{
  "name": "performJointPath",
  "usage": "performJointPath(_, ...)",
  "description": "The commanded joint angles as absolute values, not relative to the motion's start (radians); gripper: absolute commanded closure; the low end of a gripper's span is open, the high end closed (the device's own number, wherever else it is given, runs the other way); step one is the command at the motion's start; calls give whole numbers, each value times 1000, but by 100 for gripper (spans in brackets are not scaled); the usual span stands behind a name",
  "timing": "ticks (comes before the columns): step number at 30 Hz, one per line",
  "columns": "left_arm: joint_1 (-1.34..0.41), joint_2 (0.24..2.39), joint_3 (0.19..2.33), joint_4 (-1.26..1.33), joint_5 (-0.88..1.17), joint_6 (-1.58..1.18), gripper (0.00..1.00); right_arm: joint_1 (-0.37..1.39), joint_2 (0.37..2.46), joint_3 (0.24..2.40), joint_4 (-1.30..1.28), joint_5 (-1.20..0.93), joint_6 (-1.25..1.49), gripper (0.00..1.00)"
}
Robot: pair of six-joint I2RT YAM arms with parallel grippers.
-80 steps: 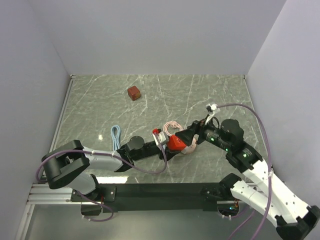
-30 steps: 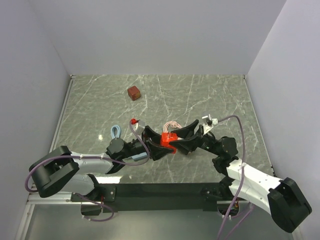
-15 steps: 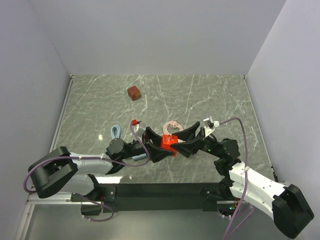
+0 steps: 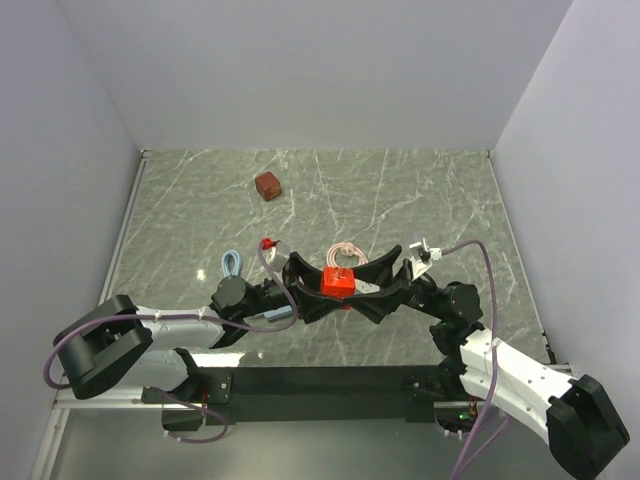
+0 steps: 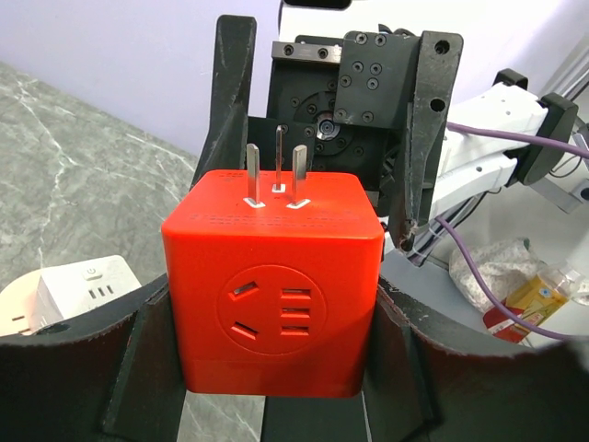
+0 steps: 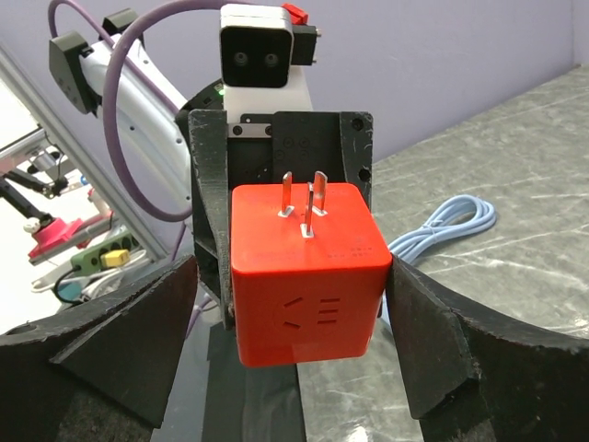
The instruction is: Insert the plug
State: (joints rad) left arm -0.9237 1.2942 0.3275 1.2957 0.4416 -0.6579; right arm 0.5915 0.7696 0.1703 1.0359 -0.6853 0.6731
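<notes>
The plug [image 4: 337, 281] is a bright red cube held above the middle of the table, its metal prongs pointing up. In the left wrist view the plug [image 5: 276, 285] fills the space between my left gripper's [image 5: 271, 368] fingers, which press on both its sides. My left gripper [image 4: 328, 286] reaches in from the left. My right gripper [image 4: 353, 287] faces it from the right. In the right wrist view the plug [image 6: 308, 276] sits between my right gripper's [image 6: 294, 304] spread fingers, with a clear gap on the left side.
A brownish-red cube [image 4: 267, 185] lies at the back of the table. A light blue cable [image 4: 232, 265] lies left of the grippers and a pink cable coil [image 4: 343, 255] just behind them. A white power strip [image 5: 74, 295] sits below the plug, to its left.
My right gripper's jaws have stayed open. The plug stays in my left gripper and has turned a little to sit squarer. Both arms have shifted.
</notes>
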Motion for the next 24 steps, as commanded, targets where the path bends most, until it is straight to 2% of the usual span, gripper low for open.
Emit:
performJointPath(1, -930, 1305, 351, 1720, 456, -664, 99, 598, 771, 158, 1126, -713, 686, 12)
performJointPath(8, -948, 1312, 364, 1703, 453, -647, 99, 606, 805, 147, 1152, -726, 693, 15)
performJointPath(11, -954, 1299, 362, 1690, 446, -637, 99, 607, 798, 143, 1147, -721, 692, 25)
performJointPath(13, -954, 1298, 362, 1686, 445, -635, 99, 611, 785, 141, 1146, -722, 689, 45)
performJointPath(14, -956, 1296, 362, 1677, 442, -631, 100, 611, 779, 141, 1138, -721, 684, 61)
performJointPath(15, -957, 1293, 362, 1669, 439, -627, 99, 612, 763, 138, 1132, -709, 683, 90)
performJointPath(17, -957, 1282, 364, 1634, 434, -617, 99, 612, 741, 138, 1091, -700, 672, 100)
performJointPath(18, -957, 1275, 365, 1617, 436, -614, 98, 612, 717, 141, 1069, -698, 652, 100)
performJointPath(20, -957, 1250, 367, 1574, 434, -592, 89, 612, 686, 158, 988, -686, 629, 100)
performJointPath(21, -959, 1238, 367, 1527, 442, -580, 76, 612, 654, 167, 951, -683, 596, 100)
performJointPath(23, -957, 1192, 370, 1448, 456, -539, 60, 612, 618, 215, 799, -661, 518, 100)
performJointPath(24, -956, 1172, 377, 1360, 484, -520, 56, 611, 591, 231, 743, -652, 487, 100)
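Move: The red plug sits in the left hand's fingers, its middle about 1 cm to the right of that hand point. The open right fingers already straddle it; from the right hand it lies some 2 cm left and 1 cm ahead, at the same height. From the right hand the white adapter is roughly 6 cm ahead, 5 cm right and 16 cm below; the pink cord coil is about 16 cm ahead, 1 cm right and 20 cm down. Around the red plug, still pinched by the left hand with its prongs up, the right fingers close from wide open and grip its front and back sides. Both hands dip about 1 cm together, then come up again while drawing back towards the base, the left by some 2 cm, the right by about 1 cm; the left fingers tilt up slightly. ##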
